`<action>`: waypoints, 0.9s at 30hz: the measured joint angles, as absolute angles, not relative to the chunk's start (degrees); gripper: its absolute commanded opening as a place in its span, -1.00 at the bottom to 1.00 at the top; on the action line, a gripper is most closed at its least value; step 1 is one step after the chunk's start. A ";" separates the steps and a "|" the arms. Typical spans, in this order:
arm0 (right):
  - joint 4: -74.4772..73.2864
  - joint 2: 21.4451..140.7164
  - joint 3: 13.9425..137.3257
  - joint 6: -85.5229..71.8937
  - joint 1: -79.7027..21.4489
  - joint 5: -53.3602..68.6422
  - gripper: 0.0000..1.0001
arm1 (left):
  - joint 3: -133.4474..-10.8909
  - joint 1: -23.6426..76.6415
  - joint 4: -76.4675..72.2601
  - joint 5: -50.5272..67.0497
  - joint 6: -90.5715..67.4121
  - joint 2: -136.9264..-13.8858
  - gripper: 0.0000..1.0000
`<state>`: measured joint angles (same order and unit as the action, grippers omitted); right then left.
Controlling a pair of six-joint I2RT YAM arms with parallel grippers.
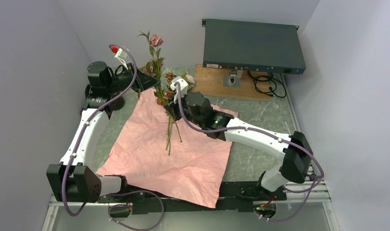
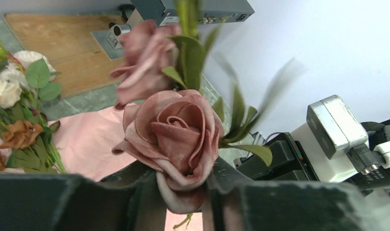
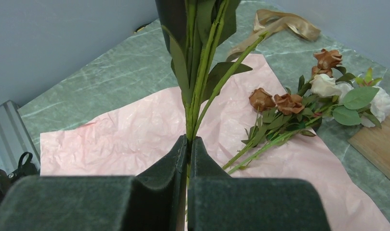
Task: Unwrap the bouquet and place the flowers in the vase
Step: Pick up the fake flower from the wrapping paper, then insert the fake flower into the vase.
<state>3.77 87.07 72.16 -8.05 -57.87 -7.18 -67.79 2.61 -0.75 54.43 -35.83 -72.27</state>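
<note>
The bouquet is unwrapped: its salmon-pink paper [image 1: 154, 159] lies flat on the table. My right gripper [image 1: 170, 107] [image 3: 188, 142] is shut on a few green stems [image 3: 195, 72] and holds these flowers upright over the paper. A pink rose [image 1: 156, 40] tops them. In the left wrist view that pink rose [image 2: 176, 137] hangs in front of my left gripper [image 2: 183, 178] [image 1: 152, 83], whose fingers are closing on the stems. More flowers [image 3: 299, 108] [image 1: 182, 79] lie at the paper's far edge. The vase is partly hidden behind my left arm.
A dark grey rack box [image 1: 253, 45] sits at the back right above a wooden board [image 1: 217, 82] with cables [image 1: 267, 86] beside it. A tan ribbon [image 3: 279, 24] lies on the marble table [image 1: 260, 115] past the paper. Walls close in on three sides.
</note>
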 measured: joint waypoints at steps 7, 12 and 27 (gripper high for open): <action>4.05 87.72 72.93 -7.11 -58.13 -7.11 0.10 | -68.62 2.33 -0.62 54.06 -36.21 -72.27 -1.00; 3.86 87.70 72.93 -5.52 -58.11 -6.98 0.62 | -70.94 -1.67 0.45 53.89 -35.62 -72.27 -1.00; 2.48 86.41 72.93 -3.95 -54.59 -4.82 1.00 | -103.09 -23.42 8.03 49.89 -28.23 -82.76 -1.00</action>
<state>2.48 86.41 72.93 -3.95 -54.59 -4.82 -103.09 -23.42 8.03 49.89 -28.23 -82.76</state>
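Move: The pink fake flower stands in the air with its stem already between the left hand's closing fingers, within about 1 cm of the hand point. The vase is some 23 cm to the left hand's left, 8 cm ahead, its middle about 23 cm below. From the left hand, the remaining blossoms lie 14 cm ahead, 4 cm right and 34 cm down. The right hand grips the stem lower down; the left hand's grip point is about 6 cm ahead, 4 cm left and 8 cm above it. The left fingers finish shutting on the pink flower's stem while the right hand, nearly still, springs its fingers wide open to release the stem's lower part, then eases back about 2 cm to its right and 2 cm forward. Once the right fingers are opening, the left hand speeds off with the flower, roughly 18 cm left and 16 cm up with some 6 cm forward, rising high over the vase side of the table as its wrist swings about 30 degrees counter-clockwise and tips up by some 20. ##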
